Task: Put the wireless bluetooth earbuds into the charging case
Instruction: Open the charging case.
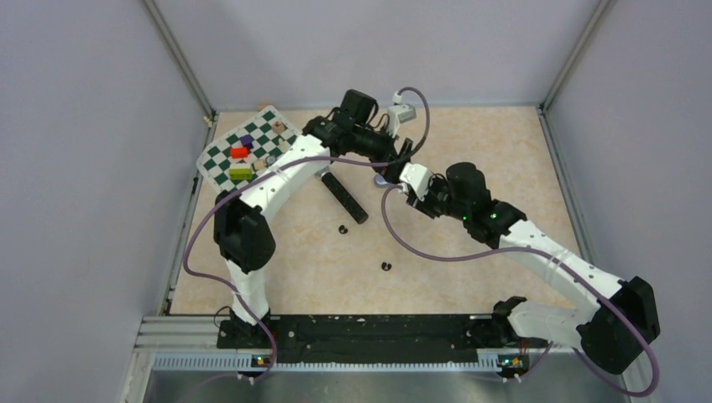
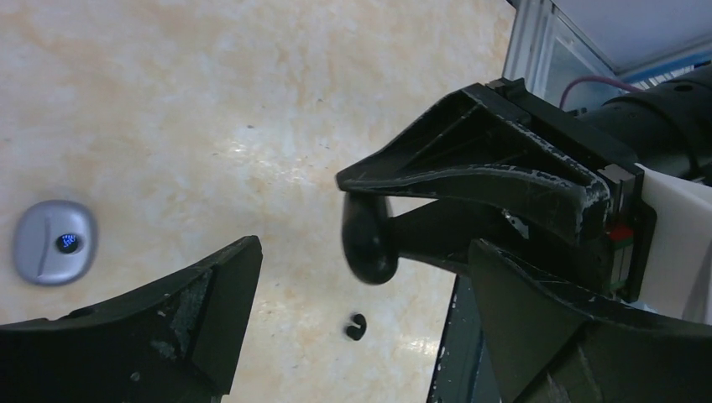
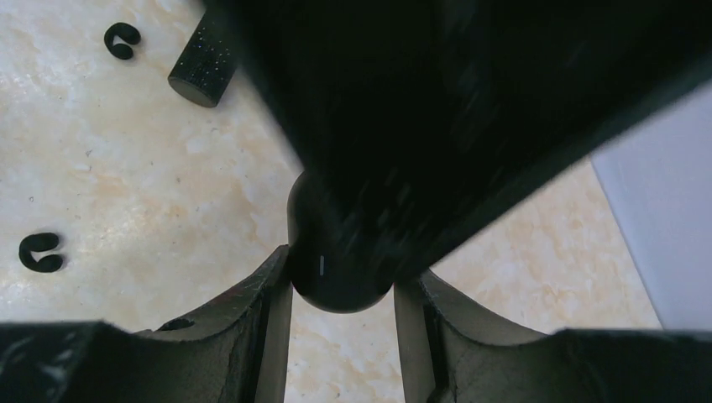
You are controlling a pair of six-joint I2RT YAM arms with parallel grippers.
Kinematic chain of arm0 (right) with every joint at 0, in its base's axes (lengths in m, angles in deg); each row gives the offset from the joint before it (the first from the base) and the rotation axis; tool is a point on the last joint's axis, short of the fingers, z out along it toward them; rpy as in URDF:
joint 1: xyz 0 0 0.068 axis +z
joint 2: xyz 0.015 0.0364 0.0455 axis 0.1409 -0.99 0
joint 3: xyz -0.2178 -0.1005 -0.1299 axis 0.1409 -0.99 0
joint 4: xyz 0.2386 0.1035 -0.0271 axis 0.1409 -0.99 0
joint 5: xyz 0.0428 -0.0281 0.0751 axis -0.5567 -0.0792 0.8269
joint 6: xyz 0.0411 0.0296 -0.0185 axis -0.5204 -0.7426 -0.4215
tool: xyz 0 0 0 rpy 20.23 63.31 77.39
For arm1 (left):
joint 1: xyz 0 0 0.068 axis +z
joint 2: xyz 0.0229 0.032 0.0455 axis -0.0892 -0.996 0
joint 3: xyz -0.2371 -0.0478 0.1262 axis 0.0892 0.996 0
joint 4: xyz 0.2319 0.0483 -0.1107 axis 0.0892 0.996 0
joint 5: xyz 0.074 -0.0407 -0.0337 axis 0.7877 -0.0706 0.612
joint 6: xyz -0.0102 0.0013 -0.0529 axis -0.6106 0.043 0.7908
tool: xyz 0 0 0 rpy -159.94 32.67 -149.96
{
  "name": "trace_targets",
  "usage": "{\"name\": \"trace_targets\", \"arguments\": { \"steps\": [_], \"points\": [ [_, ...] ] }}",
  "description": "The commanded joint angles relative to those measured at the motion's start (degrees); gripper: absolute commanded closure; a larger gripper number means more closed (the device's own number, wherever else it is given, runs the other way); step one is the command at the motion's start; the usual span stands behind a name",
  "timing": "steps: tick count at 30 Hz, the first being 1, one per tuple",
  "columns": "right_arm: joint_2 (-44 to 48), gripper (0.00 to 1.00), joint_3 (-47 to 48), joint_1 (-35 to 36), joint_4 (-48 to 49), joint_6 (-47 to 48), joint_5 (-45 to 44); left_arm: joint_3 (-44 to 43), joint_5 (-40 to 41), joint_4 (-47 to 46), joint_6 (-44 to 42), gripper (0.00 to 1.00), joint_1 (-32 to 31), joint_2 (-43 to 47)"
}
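My right gripper (image 3: 342, 277) is shut on a glossy black oval charging case (image 3: 336, 281) and holds it above the table. The same case (image 2: 368, 243) shows in the left wrist view, clamped between the right arm's fingers (image 2: 470, 159). My left gripper (image 2: 363, 262) hangs open right beside it, with nothing between its jaws. In the top view both grippers meet at the table's far middle, left (image 1: 401, 155) and right (image 1: 405, 178). Two tiny black earbuds lie loose on the table, one (image 1: 342, 228) and another (image 1: 386, 267); they also show in the right wrist view (image 3: 122, 40) (image 3: 40, 252).
A closed pale silver case (image 2: 54, 242) with a blue light lies on the table just by the grippers (image 1: 382, 179). A long black microphone (image 1: 344, 197) lies left of them. A checkered board (image 1: 248, 151) with coloured blocks sits at the far left.
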Motion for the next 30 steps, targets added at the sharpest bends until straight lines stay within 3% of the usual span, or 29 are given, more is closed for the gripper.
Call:
{"name": "trace_targets", "arguments": {
  "steps": [1,14,21,30],
  "points": [
    [3.5,0.79,0.75,0.57,4.18,0.3,0.82,-1.47,-0.2,0.24,-0.28,0.02,-2.95,0.28],
    [4.75,0.82,-0.83,0.52,8.22,-0.13,-2.77,1.49,-3.48,-0.42,-0.29,0.17,-3.24,0.58],
    [5.11,0.82,-1.02,0.53,8.97,-0.41,-3.21,1.25,-3.3,-0.42,-0.29,0.35,-3.51,-0.06],
    [5.94,0.82,-0.89,0.49,8.45,-1.45,-0.8,0.2,-3.19,-0.03,-0.29,0.35,-3.88,-1.79]
  ]
}}
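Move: The charging case, already pinched in the right hand, lies about 3 cm back, 3 cm to the right and 4 cm below the left hand's open fingers; from the right hand point it is roughly 1 cm ahead and 1 cm left. From the left hand, the purple case is on the table some 10 cm ahead, 8 cm left and 24 cm down, and the nearer black earbud about 17 cm back, 8 cm left and 25 cm down. Back and to the right, some 3 cm and 2 cm, the left hand eases in to straddle the charging case, sinking slightly and then narrowing its wide-open fingers by about a third without a visible pinch. The right hand keeps its grip and lifts the case about 3 cm up to it, its fingertips tilting up some 5–10 degrees. ##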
